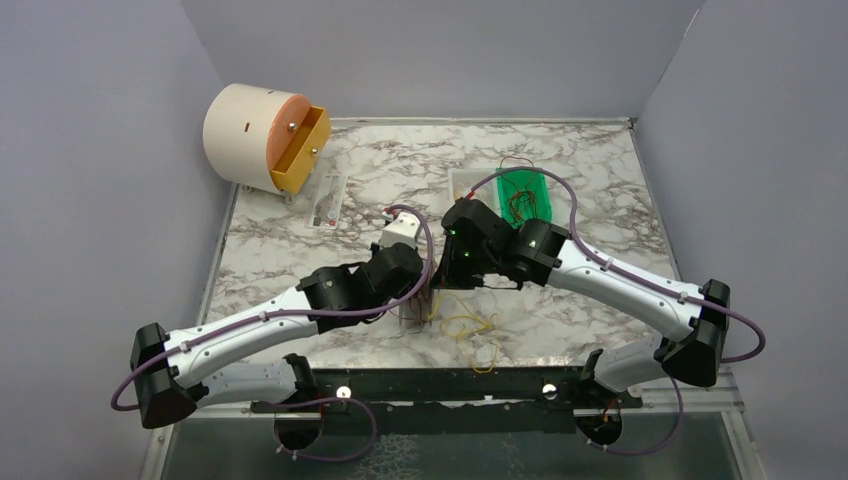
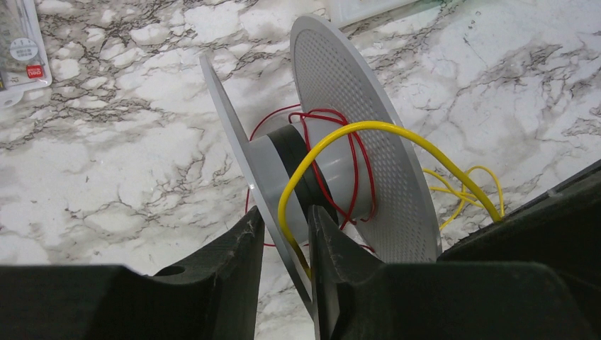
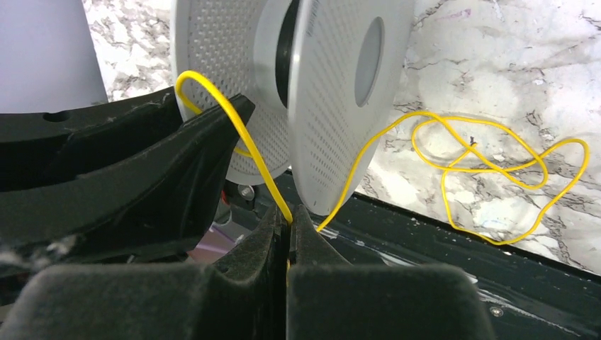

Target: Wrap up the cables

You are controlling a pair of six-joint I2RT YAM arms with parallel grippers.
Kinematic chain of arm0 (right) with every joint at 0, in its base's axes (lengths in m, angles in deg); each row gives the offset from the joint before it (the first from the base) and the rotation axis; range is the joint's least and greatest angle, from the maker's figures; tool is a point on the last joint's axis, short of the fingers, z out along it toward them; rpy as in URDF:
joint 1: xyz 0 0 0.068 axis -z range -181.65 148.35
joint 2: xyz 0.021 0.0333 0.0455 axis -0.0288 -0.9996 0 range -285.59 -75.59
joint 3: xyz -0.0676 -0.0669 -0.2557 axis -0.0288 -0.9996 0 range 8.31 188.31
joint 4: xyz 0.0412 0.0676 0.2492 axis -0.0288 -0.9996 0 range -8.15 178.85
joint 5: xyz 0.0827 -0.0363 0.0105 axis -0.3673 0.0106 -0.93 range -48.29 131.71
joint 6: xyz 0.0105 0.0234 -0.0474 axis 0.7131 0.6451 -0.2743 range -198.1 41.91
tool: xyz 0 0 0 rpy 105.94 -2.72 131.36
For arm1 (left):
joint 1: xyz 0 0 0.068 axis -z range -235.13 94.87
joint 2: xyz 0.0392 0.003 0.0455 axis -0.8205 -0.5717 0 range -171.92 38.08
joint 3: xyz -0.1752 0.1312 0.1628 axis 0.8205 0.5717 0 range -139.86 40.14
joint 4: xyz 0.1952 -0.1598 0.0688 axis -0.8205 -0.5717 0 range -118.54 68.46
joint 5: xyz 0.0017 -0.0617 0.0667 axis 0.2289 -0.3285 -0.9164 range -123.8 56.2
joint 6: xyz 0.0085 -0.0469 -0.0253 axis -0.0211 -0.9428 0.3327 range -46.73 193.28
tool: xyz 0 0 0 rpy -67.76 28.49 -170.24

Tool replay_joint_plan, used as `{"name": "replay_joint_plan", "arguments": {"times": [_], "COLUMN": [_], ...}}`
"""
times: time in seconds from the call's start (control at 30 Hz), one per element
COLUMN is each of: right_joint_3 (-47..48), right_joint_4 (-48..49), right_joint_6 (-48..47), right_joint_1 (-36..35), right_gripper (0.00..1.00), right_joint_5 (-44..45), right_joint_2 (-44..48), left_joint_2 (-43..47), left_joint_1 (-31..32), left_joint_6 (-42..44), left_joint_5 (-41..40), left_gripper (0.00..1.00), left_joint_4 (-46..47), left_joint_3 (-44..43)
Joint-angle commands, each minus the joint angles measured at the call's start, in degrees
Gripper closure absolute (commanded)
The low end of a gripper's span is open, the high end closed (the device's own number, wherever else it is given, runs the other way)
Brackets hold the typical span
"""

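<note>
A grey spool (image 2: 347,92) with two perforated flanges sits between both arms near the table's front. Thin red cable (image 2: 319,120) is wound loosely on its hub. My left gripper (image 2: 283,216) has one flange slanting across its narrow gap, touching both fingers, with a yellow cable (image 2: 368,127) beside the right finger. The yellow cable arches over the hub. My right gripper (image 3: 289,212) is shut on that yellow cable just below the spool (image 3: 333,106). The cable's loose end (image 3: 496,177) lies in loops on the marble (image 1: 465,325).
A green bin (image 1: 525,195) holding more red cables stands at the back centre. A white cylinder with an orange drawer (image 1: 255,135) is at the back left, with a flat packet (image 1: 327,200) beside it. A dark rail (image 1: 440,385) runs along the near edge.
</note>
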Motion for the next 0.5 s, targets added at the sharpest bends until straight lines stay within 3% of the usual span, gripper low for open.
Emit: {"name": "replay_joint_plan", "arguments": {"times": [0.0, 0.23, 0.47], "right_joint_3": [2.0, 2.2, 3.5], "right_joint_4": [1.8, 2.2, 1.4], "right_joint_6": [0.9, 0.6, -1.6], "right_joint_1": [-1.0, -1.2, -1.2], "right_gripper": [0.99, 0.99, 0.99], "right_joint_5": [-0.3, -0.7, 1.3], "right_joint_2": [-0.8, -1.1, -1.0], "left_joint_2": [-0.3, -0.7, -0.7], "left_joint_1": [0.0, 0.0, 0.0], "left_joint_6": [0.5, 1.5, 3.1], "left_joint_5": [-1.7, -2.7, -2.2], "left_gripper": [0.77, 1.00, 1.00], "left_joint_4": [1.0, 1.1, 0.8], "left_joint_3": [0.5, 0.3, 0.0]}}
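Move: The left flange's near upper rim, with the yellow cable's loop lying along it, is already between my half-closed left fingers. The middle of the upright spool lies about 4 cm ahead, 3 cm right and 7 cm below; the loose yellow cable coils on the table are some 13 cm right, 4 cm back and 17 cm below. From my right hand, still gripping the cable, that rim is roughly 6 cm left, 3 cm ahead and 2 cm below. I shut my left fingers on the near rim of the spool's left flange, pinching the yellow cable against it, while the left hand eases barely half a centimetre forward and left. My right hand keeps its closed grip on the cable and drifts less than 1 cm left, towards the rim. ##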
